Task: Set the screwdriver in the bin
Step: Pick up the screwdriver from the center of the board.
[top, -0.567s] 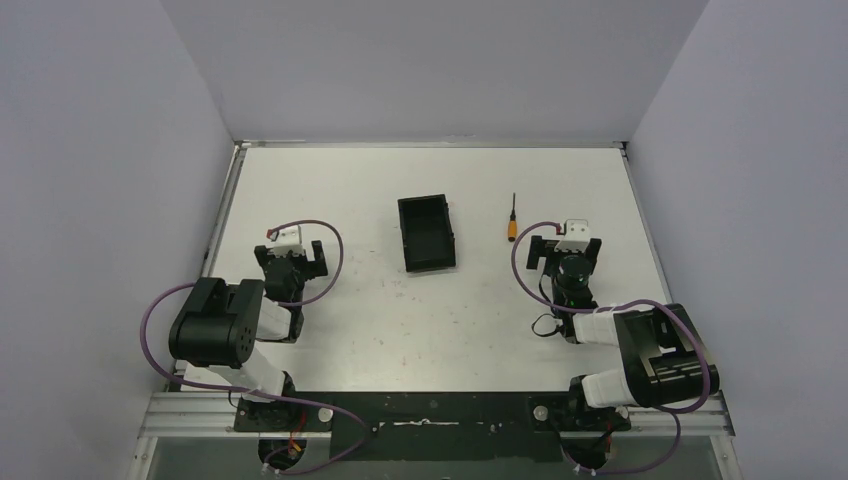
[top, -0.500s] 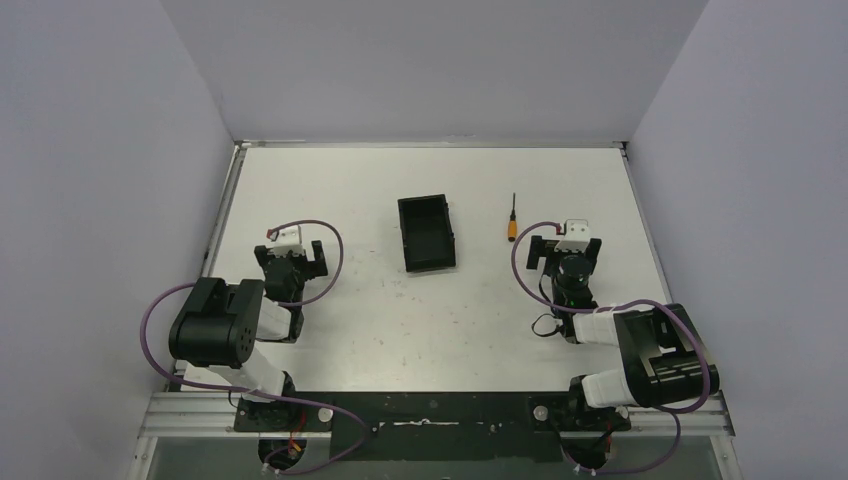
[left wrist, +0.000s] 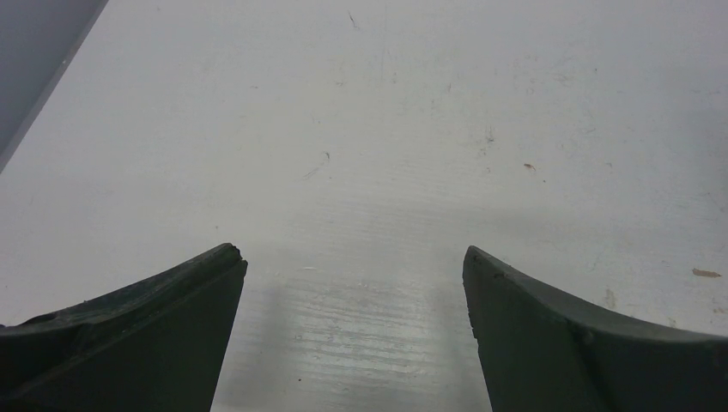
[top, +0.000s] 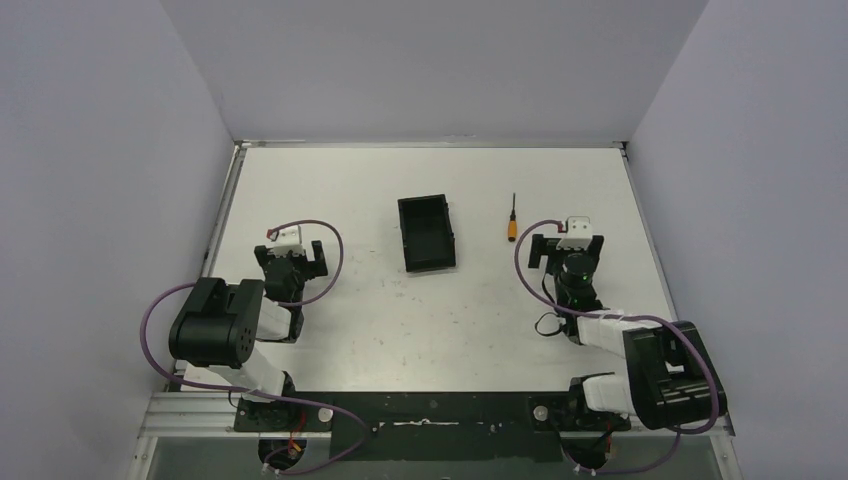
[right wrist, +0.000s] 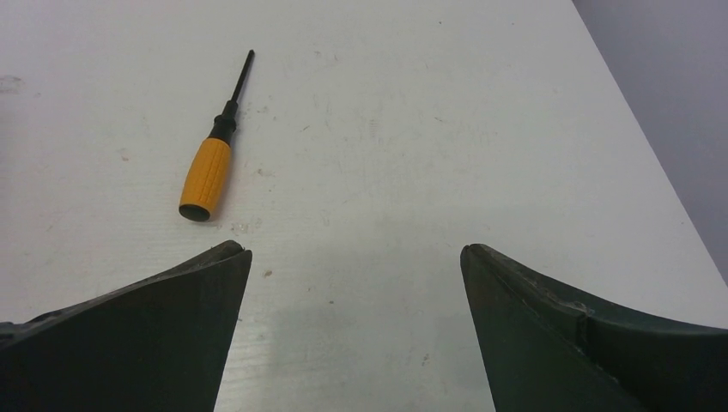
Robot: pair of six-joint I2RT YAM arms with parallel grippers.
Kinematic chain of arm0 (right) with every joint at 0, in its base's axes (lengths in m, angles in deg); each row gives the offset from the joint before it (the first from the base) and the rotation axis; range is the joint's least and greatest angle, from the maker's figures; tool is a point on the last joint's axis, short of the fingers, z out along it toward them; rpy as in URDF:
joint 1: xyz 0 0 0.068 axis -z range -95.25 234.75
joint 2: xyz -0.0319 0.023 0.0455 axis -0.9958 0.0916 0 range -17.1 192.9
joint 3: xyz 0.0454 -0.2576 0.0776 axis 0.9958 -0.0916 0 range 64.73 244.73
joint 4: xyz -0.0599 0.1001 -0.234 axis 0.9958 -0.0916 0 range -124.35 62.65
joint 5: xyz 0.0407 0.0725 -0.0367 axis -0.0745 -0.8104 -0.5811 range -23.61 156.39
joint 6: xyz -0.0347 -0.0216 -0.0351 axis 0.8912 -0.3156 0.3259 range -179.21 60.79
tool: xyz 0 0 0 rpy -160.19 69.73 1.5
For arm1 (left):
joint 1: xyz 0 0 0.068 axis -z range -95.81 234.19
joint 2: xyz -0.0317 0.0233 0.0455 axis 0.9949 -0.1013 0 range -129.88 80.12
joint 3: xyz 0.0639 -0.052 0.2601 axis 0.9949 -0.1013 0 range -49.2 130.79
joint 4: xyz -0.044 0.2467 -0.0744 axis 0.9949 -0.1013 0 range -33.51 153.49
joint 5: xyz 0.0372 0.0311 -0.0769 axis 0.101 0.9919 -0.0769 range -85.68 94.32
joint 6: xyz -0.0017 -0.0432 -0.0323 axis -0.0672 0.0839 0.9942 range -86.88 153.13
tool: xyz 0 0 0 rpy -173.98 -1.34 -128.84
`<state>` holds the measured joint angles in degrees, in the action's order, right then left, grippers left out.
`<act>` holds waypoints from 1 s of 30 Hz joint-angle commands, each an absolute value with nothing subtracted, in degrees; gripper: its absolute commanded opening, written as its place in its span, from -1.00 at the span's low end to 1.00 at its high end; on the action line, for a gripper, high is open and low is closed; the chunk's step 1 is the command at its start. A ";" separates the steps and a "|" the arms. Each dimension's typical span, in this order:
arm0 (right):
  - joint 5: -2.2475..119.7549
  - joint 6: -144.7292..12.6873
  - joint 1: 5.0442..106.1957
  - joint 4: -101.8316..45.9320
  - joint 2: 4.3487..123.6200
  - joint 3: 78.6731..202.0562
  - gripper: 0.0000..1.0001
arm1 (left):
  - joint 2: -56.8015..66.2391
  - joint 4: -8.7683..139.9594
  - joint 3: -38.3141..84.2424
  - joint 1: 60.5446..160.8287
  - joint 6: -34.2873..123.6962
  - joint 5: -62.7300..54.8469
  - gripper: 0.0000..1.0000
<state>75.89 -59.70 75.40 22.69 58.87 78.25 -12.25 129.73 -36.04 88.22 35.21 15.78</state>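
The screwdriver [top: 512,219] has an orange handle and a thin dark shaft and lies flat on the white table, shaft pointing away. The black bin [top: 426,232] stands to its left with nothing in it. My right gripper [top: 568,247] sits low, just right of and nearer than the screwdriver, open and holding nothing. In the right wrist view the screwdriver [right wrist: 208,176] lies ahead of the left fingertip, outside the gap of the right gripper [right wrist: 354,251]. My left gripper [top: 290,258] rests left of the bin, open; the left gripper [left wrist: 352,253] has only bare table between its fingers.
Grey walls close in the table [top: 430,320] on the left, back and right. The right table edge [right wrist: 652,163] runs close to my right gripper. A black and metal rail [top: 430,415] carrying the arm bases runs along the near edge.
The right arm has shifted: its elbow has dropped toward the near right corner and its gripper has edged slightly forward. The left arm, screwdriver and bin have not moved.
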 commanded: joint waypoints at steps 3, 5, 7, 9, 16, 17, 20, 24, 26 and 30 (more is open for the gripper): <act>76.47 -62.82 75.65 3.84 53.42 90.63 1.00 | -12.23 132.75 -34.58 88.25 34.82 15.13 0.95; 75.50 -62.52 75.48 0.49 52.34 93.53 1.00 | -12.16 132.76 -34.61 88.32 34.82 15.13 0.94; 74.63 -62.67 75.41 -1.76 51.29 96.10 1.00 | -12.17 132.77 -34.62 88.32 34.87 15.13 0.94; 74.56 -64.67 75.37 -5.00 50.94 99.47 1.00 | -12.19 132.77 -34.62 88.31 34.80 15.13 0.94; 70.60 -66.61 75.85 -24.89 57.49 120.26 1.00 | -12.20 132.79 -34.61 88.32 34.79 15.11 0.94; 69.90 -66.27 75.82 -28.01 59.03 123.03 1.00 | -12.19 132.77 -34.61 88.32 34.79 15.13 0.94; 67.18 -65.82 75.89 -32.49 62.54 129.60 1.00 | -12.17 132.75 -34.62 88.32 34.82 15.13 0.94; 65.40 -67.97 75.91 -32.58 63.63 132.58 1.00 | -12.18 132.81 -34.62 88.32 34.80 15.13 0.94; 65.48 -68.64 75.91 -33.89 64.60 134.96 1.00 | -12.22 132.76 -34.62 88.32 34.83 15.13 0.94; 65.61 -68.61 75.95 -37.98 67.84 141.10 1.00 | -12.20 132.81 -34.62 88.32 34.84 15.13 0.94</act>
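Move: The screwdriver lies on the board about 11 cm ahead of the open right hand, 12 cm to its left and some 8 cm below. The bin stands roughly 21 cm to the left of the screwdriver and 4 cm nearer the bases. From the idle left hand, the screwdriver lies about 12 cm ahead, 55 cm to the right and 5 cm lower. The open right hand rises about 17 cm while reaching some 10 forward and slightly left, high beside the screwdriver. ##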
